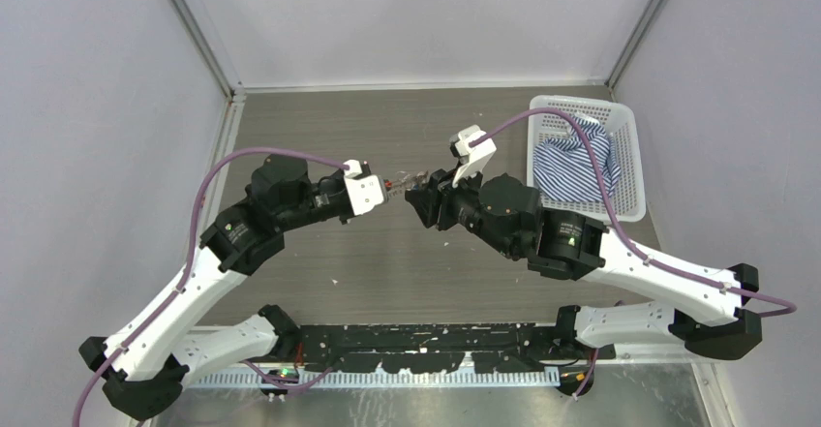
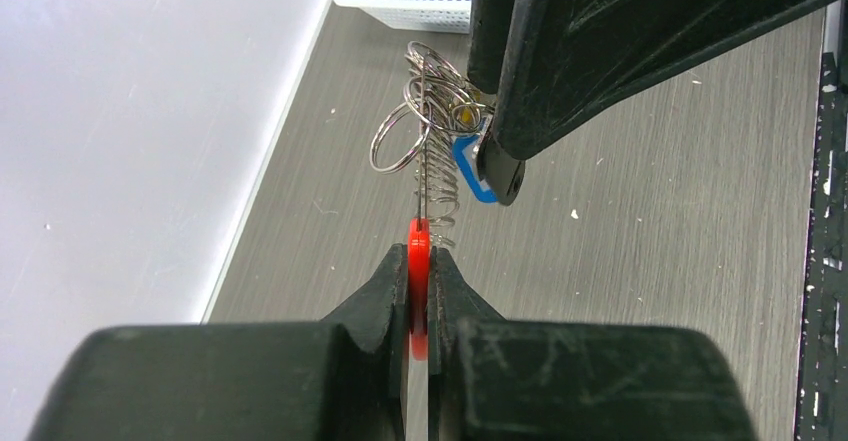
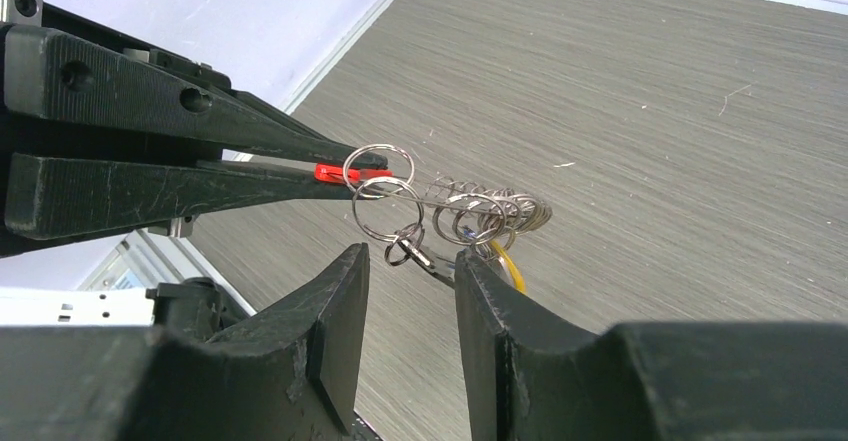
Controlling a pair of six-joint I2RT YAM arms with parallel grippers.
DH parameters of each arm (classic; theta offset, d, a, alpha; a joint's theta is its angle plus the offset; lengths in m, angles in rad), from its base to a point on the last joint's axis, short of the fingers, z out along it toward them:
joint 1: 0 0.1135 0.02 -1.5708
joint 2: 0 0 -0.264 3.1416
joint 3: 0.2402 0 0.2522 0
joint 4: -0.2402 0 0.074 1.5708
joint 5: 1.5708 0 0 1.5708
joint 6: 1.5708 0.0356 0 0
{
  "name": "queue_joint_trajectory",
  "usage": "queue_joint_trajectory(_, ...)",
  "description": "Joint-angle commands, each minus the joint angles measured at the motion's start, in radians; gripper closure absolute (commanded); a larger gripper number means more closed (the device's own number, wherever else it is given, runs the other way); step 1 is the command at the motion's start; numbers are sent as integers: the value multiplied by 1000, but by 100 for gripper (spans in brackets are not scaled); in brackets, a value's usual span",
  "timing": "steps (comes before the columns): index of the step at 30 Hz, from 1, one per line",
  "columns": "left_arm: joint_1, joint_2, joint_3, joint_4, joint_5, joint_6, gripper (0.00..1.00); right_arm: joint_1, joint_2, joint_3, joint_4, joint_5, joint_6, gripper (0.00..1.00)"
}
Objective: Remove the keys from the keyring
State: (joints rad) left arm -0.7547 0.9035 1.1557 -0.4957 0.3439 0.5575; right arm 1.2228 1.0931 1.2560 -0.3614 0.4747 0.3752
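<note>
The keyring (image 2: 437,176) is a thin silver coil loop held up over the table between the two grippers. My left gripper (image 2: 420,263) is shut on its red section (image 2: 417,286), which also shows in the right wrist view (image 3: 328,172). Several split rings (image 3: 380,206) hang bunched on the coil (image 3: 455,193). The keys hang under them: a small dark one (image 3: 435,264), a yellow-headed one (image 3: 508,269), and a blue head (image 2: 468,166) beside a black head (image 2: 503,176). My right gripper (image 3: 410,256) is open just under the bunch, its right fingertip against the small key. From above, both grippers (image 1: 382,187) (image 1: 418,195) meet mid-table.
A white plastic basket (image 1: 624,127) with a blue striped cloth (image 1: 571,161) stands at the back right of the grey wood-grain table (image 1: 387,262). White walls close in the left, back and right sides. Small crumbs dot the table.
</note>
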Motion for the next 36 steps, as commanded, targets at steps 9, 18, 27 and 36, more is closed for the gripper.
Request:
queue_joint_trajectory(9,-21,3,44,93,-4,-23,100,6,15,-10,66,18,22,57)
queue_joint_trajectory(18,-23,-3,37,108,-1,-45,100,5,-4,-74,141,16,21,59)
queue_joint_trajectory(27,-23,-13,-2,127,-4,-73,100,3,-66,-111,167,68,43,73)
queue_joint_trajectory(36,-24,-39,-78,170,-8,-109,100,5,-78,-15,40,75,30,95)
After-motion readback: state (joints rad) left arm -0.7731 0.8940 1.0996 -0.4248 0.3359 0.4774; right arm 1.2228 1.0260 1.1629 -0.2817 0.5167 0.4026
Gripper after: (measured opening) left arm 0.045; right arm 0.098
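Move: The black-headed key already hangs between the right hand's open fingertips, about 1 cm ahead and 1 cm below, neither left nor right. The red clip of the keyring, still held by the left hand, is some 5 cm to the right hand's left, 2 cm ahead and 1 cm higher; the wire coil lies about 3 cm ahead and 1 cm left, slightly higher. From the left hand the key is about 5 cm right, 1 cm back and 2 cm lower. The right hand sinks about 3 cm with its fingers open around the black-headed key, edging some 1 cm left, then turns back and rises nearly as far while drifting about 2 cm right, its fingers closing from less than half open to almost shut so that they pinch the key just below its small ring. The left hand keeps its grip on the red clip as the counter-hold, easing about 1 cm to the right and sinking slightly at the end, with hardly any turn of either wrist. ##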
